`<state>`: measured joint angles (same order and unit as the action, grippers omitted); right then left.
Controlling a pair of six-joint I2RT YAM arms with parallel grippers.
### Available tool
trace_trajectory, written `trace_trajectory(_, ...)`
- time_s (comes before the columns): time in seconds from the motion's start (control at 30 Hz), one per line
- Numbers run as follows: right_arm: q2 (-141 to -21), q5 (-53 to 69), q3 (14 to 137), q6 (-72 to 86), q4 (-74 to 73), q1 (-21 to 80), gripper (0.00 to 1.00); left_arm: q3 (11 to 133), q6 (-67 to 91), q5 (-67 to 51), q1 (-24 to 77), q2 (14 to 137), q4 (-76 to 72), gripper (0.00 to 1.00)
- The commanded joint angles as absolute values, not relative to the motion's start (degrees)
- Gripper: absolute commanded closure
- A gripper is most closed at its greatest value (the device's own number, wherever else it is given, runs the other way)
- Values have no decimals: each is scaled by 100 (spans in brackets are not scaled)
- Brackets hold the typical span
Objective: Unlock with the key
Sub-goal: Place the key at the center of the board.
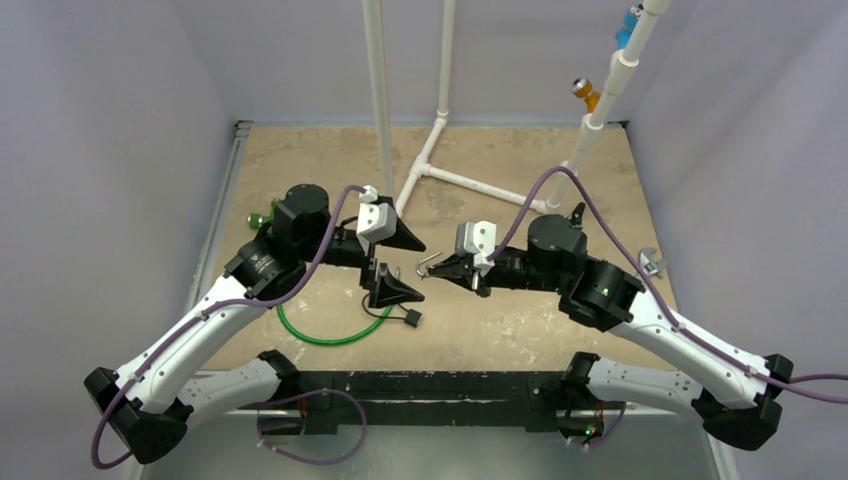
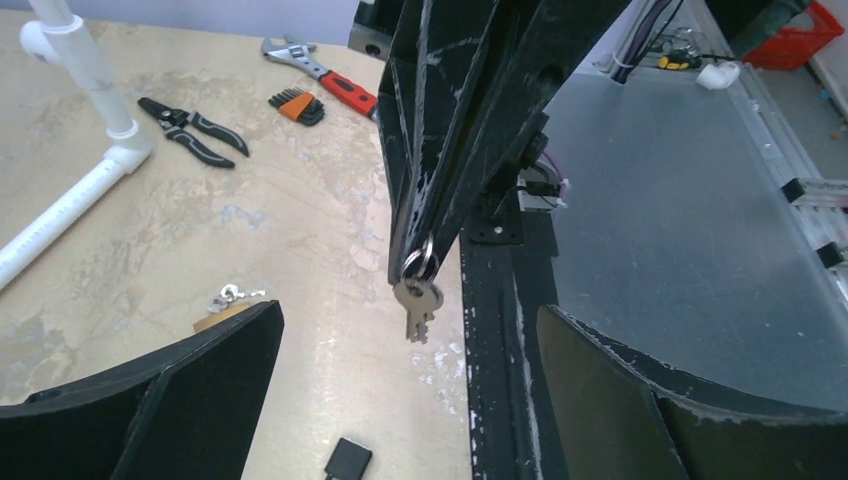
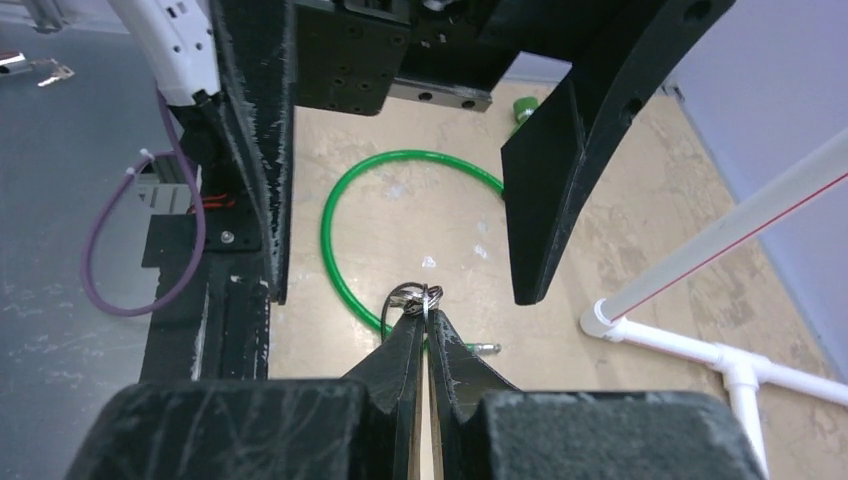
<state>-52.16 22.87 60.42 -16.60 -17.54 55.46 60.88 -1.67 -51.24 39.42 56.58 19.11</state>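
Observation:
A small silver key [image 2: 418, 305] hangs from a key ring [image 3: 420, 295] that is pinched in the tips of my right gripper [image 3: 425, 315], which is shut on the ring. In the top view the key [image 1: 428, 265] sits mid-table between the two arms. My left gripper [image 1: 423, 272] is wide open, one finger [image 2: 200, 380] on each side of the hanging key and touching nothing. A brass piece with a silver shackle [image 2: 228, 305], apparently a small padlock, lies on the table and is partly hidden behind that finger.
A green cable loop [image 1: 330, 338] lies near the left arm, with a small black block [image 1: 411, 319] beside it. White pipe frame [image 1: 440, 170] stands at the back. Pliers [image 2: 195, 130], hex keys [image 2: 295, 105] and a wrench [image 2: 320, 75] lie at the right.

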Motion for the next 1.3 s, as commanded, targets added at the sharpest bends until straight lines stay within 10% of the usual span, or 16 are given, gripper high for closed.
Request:
trace_trajectory(0.0, -5476, 1692, 6162, -1427, -1705, 5564, 100, 6319, -474, -4713, 3894, 5606, 1988, 0)
trace_trajectory(0.93, -7646, 367, 3335, 2446, -69, 4172, 93, 6652, -949, -1873, 2337, 6026, 4905, 0)
trace_trajectory(1.13, -7584, 400, 3576, 2349, -530, 4764, 60, 6586, -1061, -1586, 2338, 5718, 4989, 0)
trace_trajectory(1.27, -7496, 223, 3878, 2359, -985, 5113, 10, 6611, -1073, -1145, 2329, 5717, 5067, 0)
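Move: The keys hang in my right hand's shut fingers, bound for a bare spot at mid-board about 9 cm ahead, 7 cm to the right and 31 cm below. The padlock lies roughly 7 cm beyond that spot and 1 cm farther right; the cable lock's black box is 6 cm nearer and 9 cm left of it. From my left hand the spot is some 9 cm ahead, 12 cm right and 30 cm down. I lower the keys about 30 cm with my right hand, swinging forward and right while the fingers turn clockwise and tip steeply down, then open them just over the board, let go and draw back, slightly left. Meanwhile my empty left hand, still wide open, moves away left and forward and sinks about 10 cm, turning counter-clockwise with its fingers dipping. ##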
